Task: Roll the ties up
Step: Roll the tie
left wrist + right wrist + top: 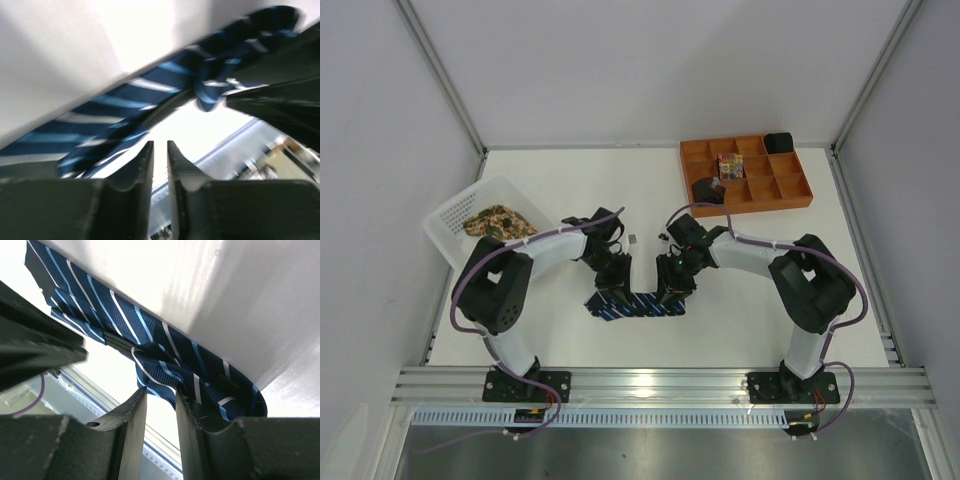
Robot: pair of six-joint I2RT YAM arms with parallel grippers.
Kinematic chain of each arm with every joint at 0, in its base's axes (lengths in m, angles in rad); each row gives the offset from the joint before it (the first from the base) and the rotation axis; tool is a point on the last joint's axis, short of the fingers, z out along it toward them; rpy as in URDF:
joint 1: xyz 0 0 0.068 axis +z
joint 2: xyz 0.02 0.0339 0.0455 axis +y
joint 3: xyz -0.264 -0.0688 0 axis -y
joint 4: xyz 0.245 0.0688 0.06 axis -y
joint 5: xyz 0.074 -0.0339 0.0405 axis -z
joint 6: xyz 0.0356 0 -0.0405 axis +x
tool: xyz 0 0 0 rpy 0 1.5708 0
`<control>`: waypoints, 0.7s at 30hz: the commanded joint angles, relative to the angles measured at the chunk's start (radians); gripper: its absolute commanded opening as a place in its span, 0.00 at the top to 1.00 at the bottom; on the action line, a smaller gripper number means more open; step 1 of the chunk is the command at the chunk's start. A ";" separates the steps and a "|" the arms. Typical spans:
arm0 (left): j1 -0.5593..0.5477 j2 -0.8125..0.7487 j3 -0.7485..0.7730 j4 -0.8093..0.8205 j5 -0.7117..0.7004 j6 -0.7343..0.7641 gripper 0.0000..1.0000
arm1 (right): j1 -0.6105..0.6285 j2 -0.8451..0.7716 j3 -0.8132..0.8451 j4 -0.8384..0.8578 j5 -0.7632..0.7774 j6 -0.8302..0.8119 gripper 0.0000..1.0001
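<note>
A navy tie with pale-blue stripes (638,306) lies bunched on the white table between my two grippers. My left gripper (617,284) hangs over its left part. In the left wrist view that gripper (159,144) has its jaws a narrow gap apart with nothing between them, and the tie (125,105) lies just beyond the tips. My right gripper (670,288) stands over the tie's right part. Its jaws (160,392) are apart, and a folded edge of the tie (165,350) rests across the fingertips. A tan floral tie (500,222) lies in the white basket (450,215).
An orange tray with square compartments (798,196) stands at the back right, with small dark and coloured items in it. The white basket stands at the left edge of the table. The metal rail (660,385) runs along the near edge.
</note>
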 commanded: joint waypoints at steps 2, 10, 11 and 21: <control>0.018 -0.136 -0.039 -0.048 -0.230 -0.012 0.71 | 0.003 -0.031 -0.001 0.015 0.024 -0.014 0.65; 0.038 -0.248 -0.153 -0.059 -0.348 -0.068 0.61 | -0.005 -0.026 -0.002 0.011 0.027 -0.021 0.66; 0.041 -0.247 -0.161 -0.054 -0.345 -0.069 0.61 | -0.003 -0.025 -0.002 0.012 0.029 -0.020 0.66; 0.053 -0.214 -0.184 -0.013 -0.332 -0.062 0.60 | -0.006 -0.019 -0.008 0.024 0.023 -0.021 0.66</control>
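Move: The open left end of the tie, with its dark lining, lies about 8 cm to the left of my left hand, roughly level with it and some 3 cm below. The folded right end is about 10 cm to that hand's right, also level and low. The white basket's middle is some 33 cm left and 17 cm ahead of it. From my right hand, the open end lies about 16 cm left, level and 3 cm down. I swing my left hand about 7.5 cm to the left, low along the tie, away from the fold and over to its open left end, easing down slightly at the finish. On the way I part its nearly shut fingers and tilt the wrist some 20 degrees, so they point more steeply down. My right hand stays put, its fingertips still at the folded end. ##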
